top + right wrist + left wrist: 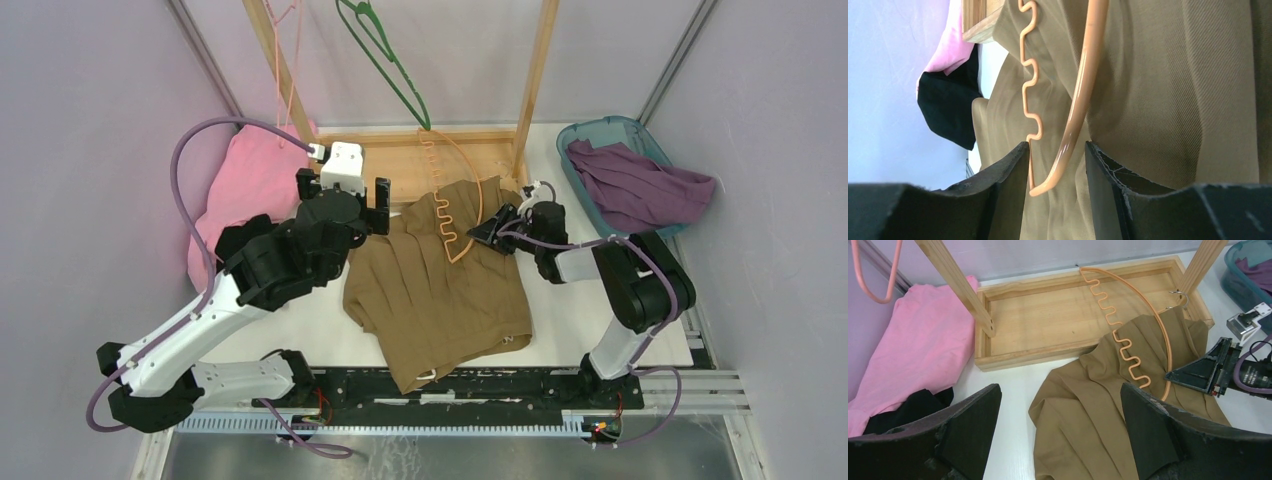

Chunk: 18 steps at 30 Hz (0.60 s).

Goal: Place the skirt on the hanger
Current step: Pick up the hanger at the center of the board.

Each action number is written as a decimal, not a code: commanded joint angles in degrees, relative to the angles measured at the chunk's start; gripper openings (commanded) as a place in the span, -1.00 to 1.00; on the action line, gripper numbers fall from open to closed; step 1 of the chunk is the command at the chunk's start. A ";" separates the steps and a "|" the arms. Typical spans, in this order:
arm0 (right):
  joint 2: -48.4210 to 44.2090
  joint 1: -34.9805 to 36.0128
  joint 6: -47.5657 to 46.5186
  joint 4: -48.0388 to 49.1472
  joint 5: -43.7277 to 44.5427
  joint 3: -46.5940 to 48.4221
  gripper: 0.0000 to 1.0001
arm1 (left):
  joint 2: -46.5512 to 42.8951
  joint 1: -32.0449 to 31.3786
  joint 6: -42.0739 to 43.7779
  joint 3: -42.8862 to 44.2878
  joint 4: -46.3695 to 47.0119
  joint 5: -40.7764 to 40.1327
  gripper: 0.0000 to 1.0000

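Observation:
A brown skirt (440,290) lies crumpled on the white table, its top edge resting against the wooden base. An orange hanger (441,215) with a wavy bar lies flat across the skirt's upper part (1088,415). My right gripper (485,230) is low at the skirt's right side. In the right wrist view the hanger's curved end (1083,85) sits between the open fingers (1057,155); it touches the left one and stands apart from the right one. My left gripper (342,197) hovers wide open above the skirt's upper left edge (1060,415) with nothing in it.
A wooden rack base (400,165) with two slanted posts stands behind the skirt. A green hanger (385,60) and a pink hanger (285,60) hang above. Pink cloth (245,185) over a black cloth (918,407) lies left. A blue bin (620,130) with purple cloth (640,185) stands right.

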 commanded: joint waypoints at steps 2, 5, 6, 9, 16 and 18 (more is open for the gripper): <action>3.54 0.11 1.19 6.32 -0.57 3.30 -0.01 | -1.79 0.22 -0.68 -0.26 3.71 0.69 0.89; 5.75 0.49 1.95 8.25 -0.79 4.19 -0.05 | -1.92 0.18 -0.29 -0.61 4.22 0.70 0.89; 6.48 0.63 2.39 9.31 -0.92 4.36 -0.11 | -1.87 0.18 -0.24 -0.59 4.30 0.70 0.89; 7.91 1.19 3.17 11.74 -1.68 5.17 -0.34 | -1.74 0.20 -0.04 -0.52 4.43 0.65 0.89; -1.18 4.59 -5.25 2.82 -0.72 6.51 -0.84 | -1.91 0.24 0.39 -0.29 4.52 0.60 0.89; -7.72 6.36 -11.99 -8.38 3.03 8.04 -0.95 | -1.89 0.25 0.57 0.00 4.20 0.45 0.89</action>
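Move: The near part of the orange hanger's smooth rail lies almost between the right hand's half-open fingers, about 2 cm ahead, 1 cm left and 1 cm lower. The near part of its notched bar is some 5 cm left, level front to back. The skirt spreads below, centred roughly 9 cm back and 6 cm left; the wooden tray's middle is about 15 cm ahead and 9 cm left. From the left hand that rail is some 11 cm ahead, 18 cm right and 29 cm below. Forward and down with a drift to the left, about 1.5 cm each way, the right hand brings its fingers around the hanger's smooth rail near the close end and shuts them from half open to nearly closed, pinching it. It then eases back and up by about 1 cm while still shifting left, roughly 2.5 cm left in all. ##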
